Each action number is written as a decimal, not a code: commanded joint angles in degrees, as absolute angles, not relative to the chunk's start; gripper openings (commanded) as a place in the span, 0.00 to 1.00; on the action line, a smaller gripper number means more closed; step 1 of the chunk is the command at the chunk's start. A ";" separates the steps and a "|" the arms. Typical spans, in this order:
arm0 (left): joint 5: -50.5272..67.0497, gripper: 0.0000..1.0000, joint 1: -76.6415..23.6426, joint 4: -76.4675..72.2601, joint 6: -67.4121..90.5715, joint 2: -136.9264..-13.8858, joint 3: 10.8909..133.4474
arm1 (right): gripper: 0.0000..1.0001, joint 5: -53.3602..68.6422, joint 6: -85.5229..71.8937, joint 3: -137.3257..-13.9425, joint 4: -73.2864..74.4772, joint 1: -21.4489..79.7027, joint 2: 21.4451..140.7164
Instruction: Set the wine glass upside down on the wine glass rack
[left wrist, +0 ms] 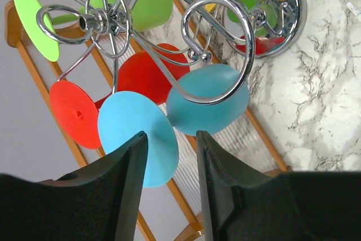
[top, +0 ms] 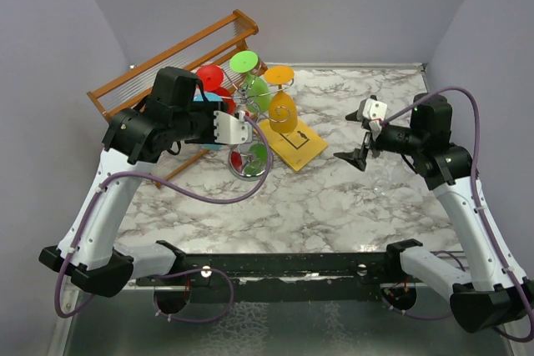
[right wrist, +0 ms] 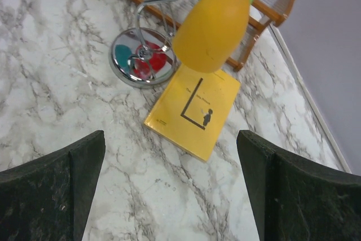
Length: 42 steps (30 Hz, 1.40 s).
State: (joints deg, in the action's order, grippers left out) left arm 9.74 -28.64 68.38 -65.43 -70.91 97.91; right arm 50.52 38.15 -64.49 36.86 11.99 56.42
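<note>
The silver wire wine glass rack [left wrist: 118, 21] stands at the back left on its round shiny base [top: 249, 162]. A blue wine glass [left wrist: 208, 105] hangs upside down in one of the rack's curled loops, its foot [left wrist: 138, 134] pointing away from the base. My left gripper [left wrist: 171, 136] sits right at this glass with its jaws parted, one on each side of the stem area, and they pinch nothing. My right gripper [top: 365, 132] hovers wide open over the marble at the right, holding nothing.
Red [left wrist: 73, 111], green [left wrist: 34, 21] and orange [right wrist: 217, 21] glasses also hang on the rack. A brown wooden slatted rack [top: 167, 68] lies behind it. A yellow book [right wrist: 194, 111] lies on the marble table [top: 334, 206] beside the rack's base.
</note>
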 commanded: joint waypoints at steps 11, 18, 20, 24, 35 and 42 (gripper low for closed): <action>7.60 0.79 -29.66 65.00 -55.73 -71.08 107.73 | 1.00 15.84 23.20 -68.21 41.11 11.81 56.12; -1.26 0.99 -29.63 49.71 -42.18 -70.11 107.44 | 1.00 2.95 18.04 -67.88 39.11 6.29 55.94; -1.35 0.99 -29.61 48.63 -41.58 -70.05 107.54 | 1.00 3.03 16.72 -68.77 40.09 3.30 56.53; -0.44 0.99 -29.62 47.39 -40.96 -70.05 108.09 | 0.95 3.38 15.32 -70.14 43.02 -1.63 57.50; -4.01 0.99 -29.73 44.39 -40.02 -70.92 107.96 | 0.64 5.30 15.70 -67.28 47.04 -9.09 57.50; -3.09 0.99 -29.71 44.70 -39.66 -71.26 108.45 | 0.38 6.70 16.25 -66.30 47.36 -9.23 60.70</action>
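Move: For the left hand, the just-hung blue wine glass lies about 5 cm ahead, 1 cm to the right and 8 cm down to its middle. The red wine glass hangs about 10 cm beyond the blue one, and the rack's post is some 9 cm ahead of the hand and 11 cm to its right. From the right hand, a clear glass stands roughly 11 cm ahead, 19 cm right and 22 cm below; a nearer clear glass is about 4 cm ahead and 22 cm right, at that same depth. Straight up first, then up and slightly forward, the left hand climbs some 13 cm away from the hung blue glass, spreading its already parted fingers fully while it rolls right side up, tips upward and turns counter-clockwise. The right hand swings right about 21 cm and a little forward towards the clear glasses, turning clockwise some 70 degrees; it sinks 5 cm, mostly late, half closing its empty fingers. ##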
